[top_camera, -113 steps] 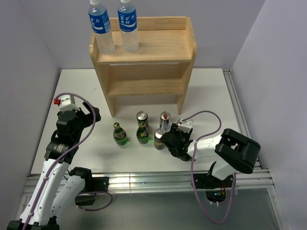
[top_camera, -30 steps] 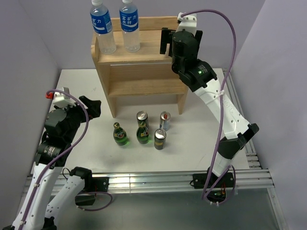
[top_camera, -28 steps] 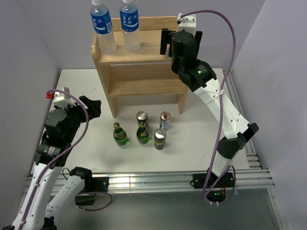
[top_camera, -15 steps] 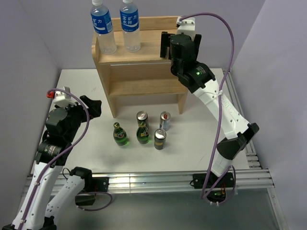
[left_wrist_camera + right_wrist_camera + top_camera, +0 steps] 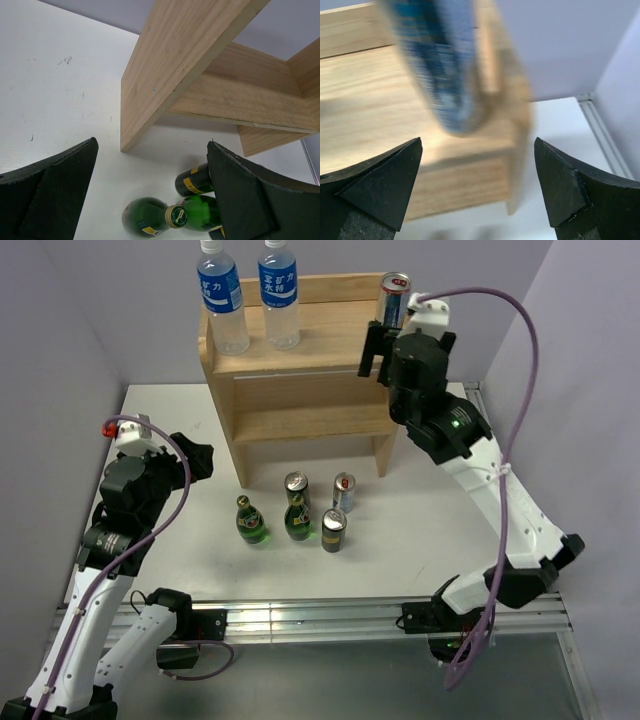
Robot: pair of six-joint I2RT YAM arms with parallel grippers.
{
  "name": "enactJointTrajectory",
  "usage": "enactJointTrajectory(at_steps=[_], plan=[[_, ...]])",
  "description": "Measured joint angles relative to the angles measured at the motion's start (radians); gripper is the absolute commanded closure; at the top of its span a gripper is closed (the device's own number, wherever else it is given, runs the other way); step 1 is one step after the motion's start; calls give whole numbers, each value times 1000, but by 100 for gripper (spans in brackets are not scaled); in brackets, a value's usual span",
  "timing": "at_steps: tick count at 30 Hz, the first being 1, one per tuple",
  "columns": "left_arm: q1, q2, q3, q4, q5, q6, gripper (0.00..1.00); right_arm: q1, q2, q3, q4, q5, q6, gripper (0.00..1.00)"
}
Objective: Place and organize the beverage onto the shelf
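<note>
The shelf stands at the back of the table. A blue can stands upright at the right end of its top board, blurred in the right wrist view. My right gripper hangs open just in front of this can, apart from it, nothing between its fingers. Two water bottles stand at the top board's left end. On the table in front are two green bottles and three cans. My left gripper is open, left of the bottles.
The shelf's lower board holds nothing. Its left side panel stands close ahead of my left gripper. Grey walls close in the table at the back and both sides. A metal rail runs along the right edge.
My right gripper has drawn back to the right and let go of the blue can, which now stands alone on the top board. The shelf has shifted slightly right.
</note>
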Motion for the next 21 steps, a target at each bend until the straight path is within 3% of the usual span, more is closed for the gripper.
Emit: enactJointTrajectory(at_steps=[5, 10, 21], plan=[[0, 16, 17, 0, 0, 4, 3, -30, -155, -125, -33, 80, 14, 0], [0, 21, 18, 0, -7, 4, 3, -21, -284, -249, -67, 67, 89, 0], [0, 27, 17, 1, -8, 3, 3, 235, -573, -911, -32, -89, 383, 0]])
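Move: The silver can standing in front of the shelf lies about 8 cm back, 9 cm left and some 41 cm below the right hand. The lower black can stands about 9 cm nearer the base and 2 cm left of it, the upper black can level with it and 11 cm farther left. The can already set on the top shelf is roughly 9 cm ahead of the right hand, 2 cm left and level in height. From the left hand the silver can is about 4 cm ahead, 30 right and 25 below. With the can left on the top shelf, the empty right hand backs away, first swinging back and about 6 cm to the right. It then plunges some 20 cm towards the silver can, still drawing back and returning left, about 14 cm back overall. Late on, the wrist tips down nearly 20 degrees and turns somewhat counter-clockwise; the fingers stay wide open and end touching nothing. ##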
